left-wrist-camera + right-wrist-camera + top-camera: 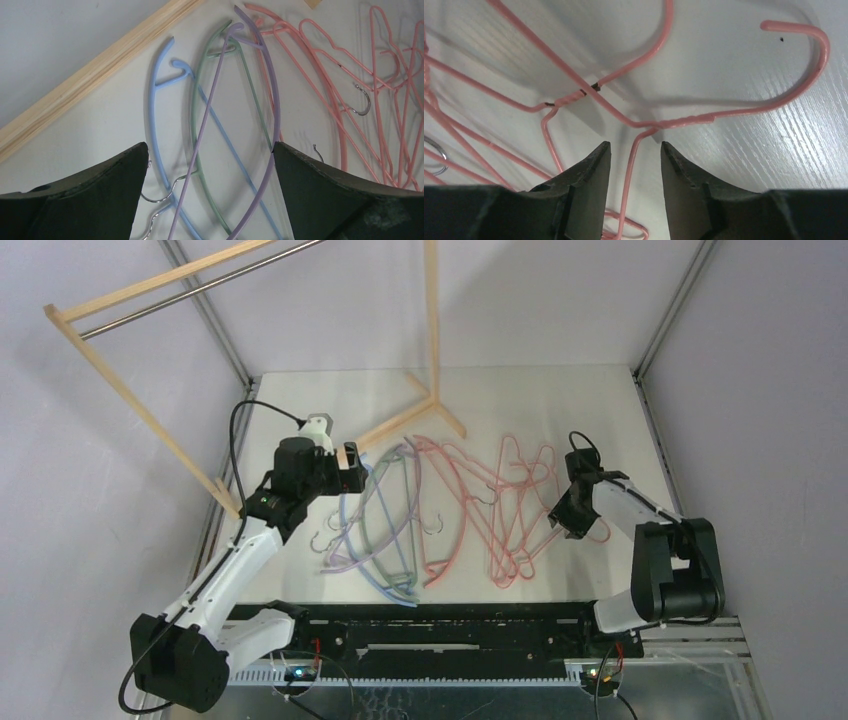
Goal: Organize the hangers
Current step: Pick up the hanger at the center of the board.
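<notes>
Several hangers lie in a loose pile mid-table. To the left, the thicker lilac (pixel 352 530), green (pixel 372 515) and blue (pixel 385 570) hangers overlap. To the right lie the thin pink-red wire hangers (pixel 510 510). My left gripper (pixel 356 472) hovers over the far end of the coloured ones, wide open. Its view shows the blue (pixel 152 125), green (pixel 194 125) and lilac (pixel 274 115) hangers crossing between the black fingers (pixel 100 195), untouched. My right gripper (pixel 562 516) is low over the wire pile, open, with a pink wire (pixel 630 165) running between its fingers (pixel 591 175) below the twisted neck (pixel 684 120), a gap either side.
The light wooden rack stands at the back, with its foot (pixel 400 425) just behind the left gripper and its metal rod (pixel 200 285) up at the far left. A slat of that foot (pixel 90 80) crosses the left wrist view. A thicker pink hanger (pixel 320 85) with a metal hook (pixel 362 102) lies beside the lilac one.
</notes>
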Robot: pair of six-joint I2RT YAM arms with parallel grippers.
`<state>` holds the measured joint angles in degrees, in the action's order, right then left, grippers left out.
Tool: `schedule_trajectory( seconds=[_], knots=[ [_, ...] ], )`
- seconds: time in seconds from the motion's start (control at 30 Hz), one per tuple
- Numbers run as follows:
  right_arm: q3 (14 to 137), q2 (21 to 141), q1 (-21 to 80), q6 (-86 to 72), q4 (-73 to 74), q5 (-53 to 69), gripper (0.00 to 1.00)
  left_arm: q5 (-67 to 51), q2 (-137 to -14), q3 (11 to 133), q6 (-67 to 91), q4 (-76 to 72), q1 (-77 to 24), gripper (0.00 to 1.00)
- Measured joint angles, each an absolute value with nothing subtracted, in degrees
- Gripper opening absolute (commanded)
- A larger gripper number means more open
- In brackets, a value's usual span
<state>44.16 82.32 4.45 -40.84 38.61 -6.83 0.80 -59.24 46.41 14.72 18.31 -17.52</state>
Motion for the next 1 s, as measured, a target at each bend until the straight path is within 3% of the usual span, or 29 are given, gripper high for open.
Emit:
schedule_trajectory(
  seconds=[0.2,0.33,0.67,1.0],
  knots=[
    [44.4,84.9,4.1,-40.8,35.9,-7.3,0.42,0.6,-59.1,46.4,15.2,18.3,-17.5,1.0],
    [44.9,85.9,4.1,-40.4,34.2,-7.8,0.01,0.2,-58.2,46.4,15.4,18.3,-17.6,1.0],
    [44.6,85.0,4.5,-39.8,32.2,-7.6,0.0,-0.6,-56.5,46.6,15.6,20.6,-19.3,1.0],
    [48.1,67.5,11.7,-40.1,40.0,-7.5,0.0,-0.1,-56.6,55.3,16.6,22.9,-33.7,1.0]
  ],
)
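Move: The pink hanger's neck, just below its hook, lies about 3 cm ahead of the right hand, hardly to either side and 1 cm below. The neighbouring pink hanger's neck is roughly 10 cm ahead and 5 cm left of this hand; the metal hook stands some 8 cm ahead and 17 cm left. From the left hand, the neck to be gripped lies about 45 cm right, 5 cm back and 17 cm lower. The right fingers close on the pink hanger's neck, pinching it just under the twisted wire after a low slide of about 3 cm forward. Then this hand lifts the neck some 9 cm off the board, bearing left and tipping the fingertips forward. The open left hand swings right towards the hanger, rising and drawing back a little, turning about 15 degrees clockwise. ##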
